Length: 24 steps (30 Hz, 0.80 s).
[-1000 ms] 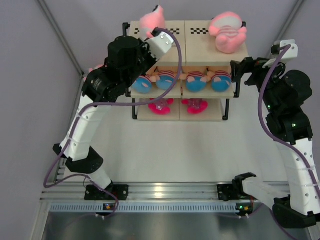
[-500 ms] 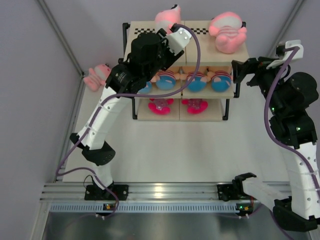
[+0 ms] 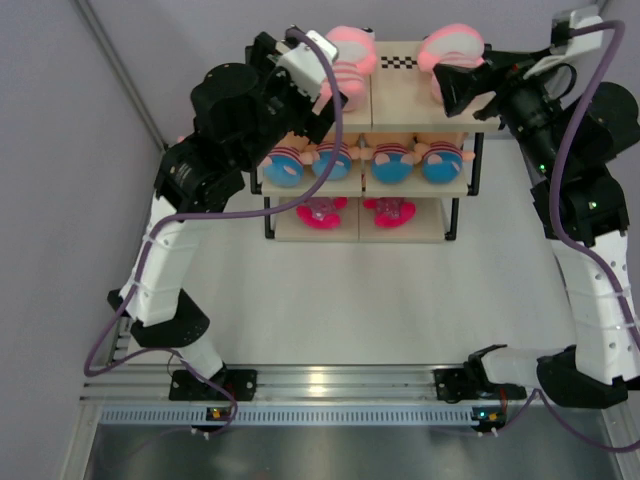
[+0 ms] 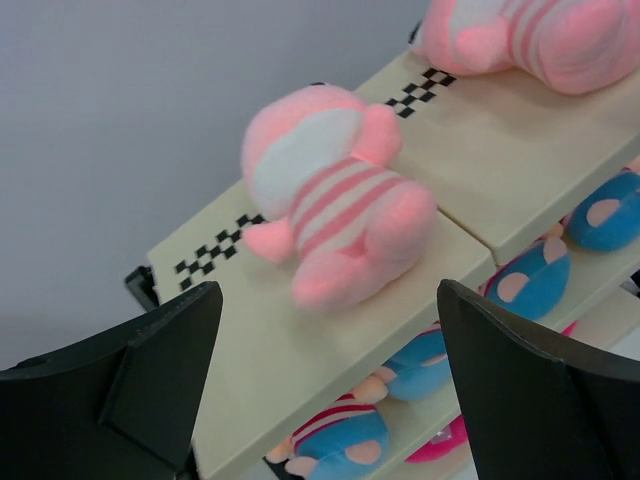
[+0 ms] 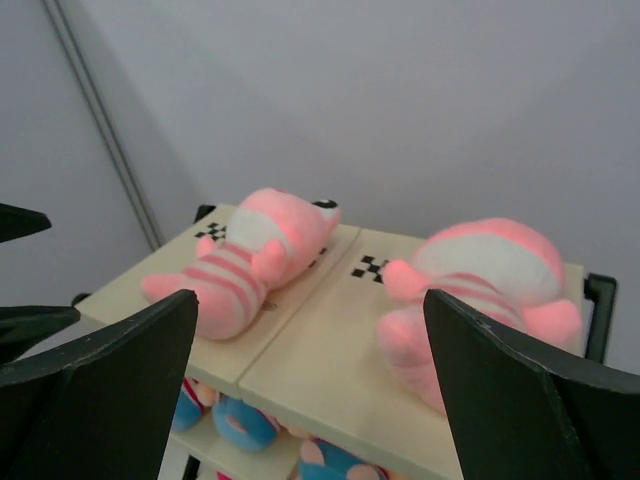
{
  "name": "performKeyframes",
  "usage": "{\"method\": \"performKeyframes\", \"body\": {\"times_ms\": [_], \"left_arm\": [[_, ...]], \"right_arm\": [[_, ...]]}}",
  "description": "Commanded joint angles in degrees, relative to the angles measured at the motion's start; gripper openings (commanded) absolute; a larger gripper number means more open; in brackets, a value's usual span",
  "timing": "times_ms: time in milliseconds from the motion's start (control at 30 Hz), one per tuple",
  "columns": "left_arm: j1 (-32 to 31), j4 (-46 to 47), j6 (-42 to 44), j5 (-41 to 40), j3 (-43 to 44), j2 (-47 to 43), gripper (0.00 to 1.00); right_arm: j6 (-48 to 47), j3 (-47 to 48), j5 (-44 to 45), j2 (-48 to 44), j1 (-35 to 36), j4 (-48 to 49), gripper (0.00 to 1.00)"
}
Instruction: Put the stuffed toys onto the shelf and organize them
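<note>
The shelf (image 3: pixel 400 98) stands at the far middle of the table. On its top board lie two pink striped stuffed toys, one on the left (image 3: pixel 350 48) and one on the right (image 3: pixel 458 45). Dolls with blue bottoms (image 3: pixel 390 162) fill the middle tier and magenta toys (image 3: pixel 322 212) the bottom tier. My left gripper (image 3: pixel 338 88) hangs open just short of the left pink toy (image 4: pixel 335 205), its fingers (image 4: pixel 150 390) empty over the board (image 4: pixel 300 350). At the shelf's right end my right gripper (image 3: pixel 458 85) is open too, facing both pink toys (image 5: pixel 240 260) (image 5: pixel 480 290).
Black corner posts (image 3: pixel 268 215) carry the shelf. Grey walls close in the table at the back and the sides. An aluminium rail (image 3: pixel 330 385) with the arm bases runs along the near edge. White table surface (image 3: pixel 350 300) lies in front of the shelf.
My left gripper opened and let go of the pink striped toy, which now lies on the top board's left half. My right arm rose and swung in over the shelf's right end.
</note>
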Motion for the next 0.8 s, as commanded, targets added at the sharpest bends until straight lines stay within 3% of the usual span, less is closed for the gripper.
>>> {"method": "performKeyframes", "body": {"times_ms": [0,67,167,333,533,567,600,667,700,767], "left_arm": [[-0.10,4.20,1.85,-7.09,0.88,-6.85,0.95],[-0.01,7.26,3.44,-14.88,-3.60,-8.96,0.96],[2.61,8.51,4.51,-18.27,-8.35,-10.20,0.97],[17.70,8.60,-2.95,-12.15,-16.16,-12.49,0.97],[28.18,9.03,-6.65,-7.39,-23.28,-13.19,0.97],[29.16,9.21,-7.18,-6.86,-24.17,-13.19,0.97],[30.21,9.47,-7.79,-6.24,-24.96,-13.19,0.97],[32.85,10.00,-8.41,-4.75,-27.34,-13.10,0.97],[34.25,10.35,-8.59,-4.22,-28.82,-12.93,0.96],[35.32,10.96,-8.68,-3.95,-30.24,-12.93,0.96]], "right_arm": [[-1.01,7.08,2.86,6.96,6.66,1.65,0.95],[-2.42,12.88,5.32,10.40,9.31,-0.20,0.95],[-2.87,17.72,7.25,16.20,14.41,-0.64,0.93],[-3.22,18.87,12.09,22.71,20.05,-0.73,0.94],[-2.96,17.47,17.11,26.58,21.19,0.41,0.90],[-2.87,17.55,16.85,26.94,21.19,0.50,0.85],[-2.60,17.55,16.93,27.64,21.28,0.50,0.73],[-2.25,17.55,17.28,28.08,21.28,0.85,0.58],[-1.99,17.47,18.07,28.17,21.19,0.68,0.45],[-1.99,17.21,19.03,27.91,21.19,0.59,0.29]]}}
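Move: The pink toy on the left board of the top shelf sits roughly 19 cm left, 15 cm ahead and 8 cm below the right hand. A second pink toy on the right board is nearly straight ahead of the right hand, about 14 cm out and 8 cm down. From the left hand, the left-board toy is some 8 cm ahead, 6 cm right and 8 cm below; the last floor toy lies about 32 cm ahead, 33 cm left and 50 cm down. A leg of the left-board pink toy gets pinched by the right fingers, which close from wide open after sweeping about 16 cm left and 10 cm forward, first rising slightly, then sinking to 8 cm lower as the wrist tips down a little. The left hand, empty and open, swings some 25 cm left away from that toy, lifting first, then going forward and down towards the floor toy, turning about 40 degrees counter-clockwise. ##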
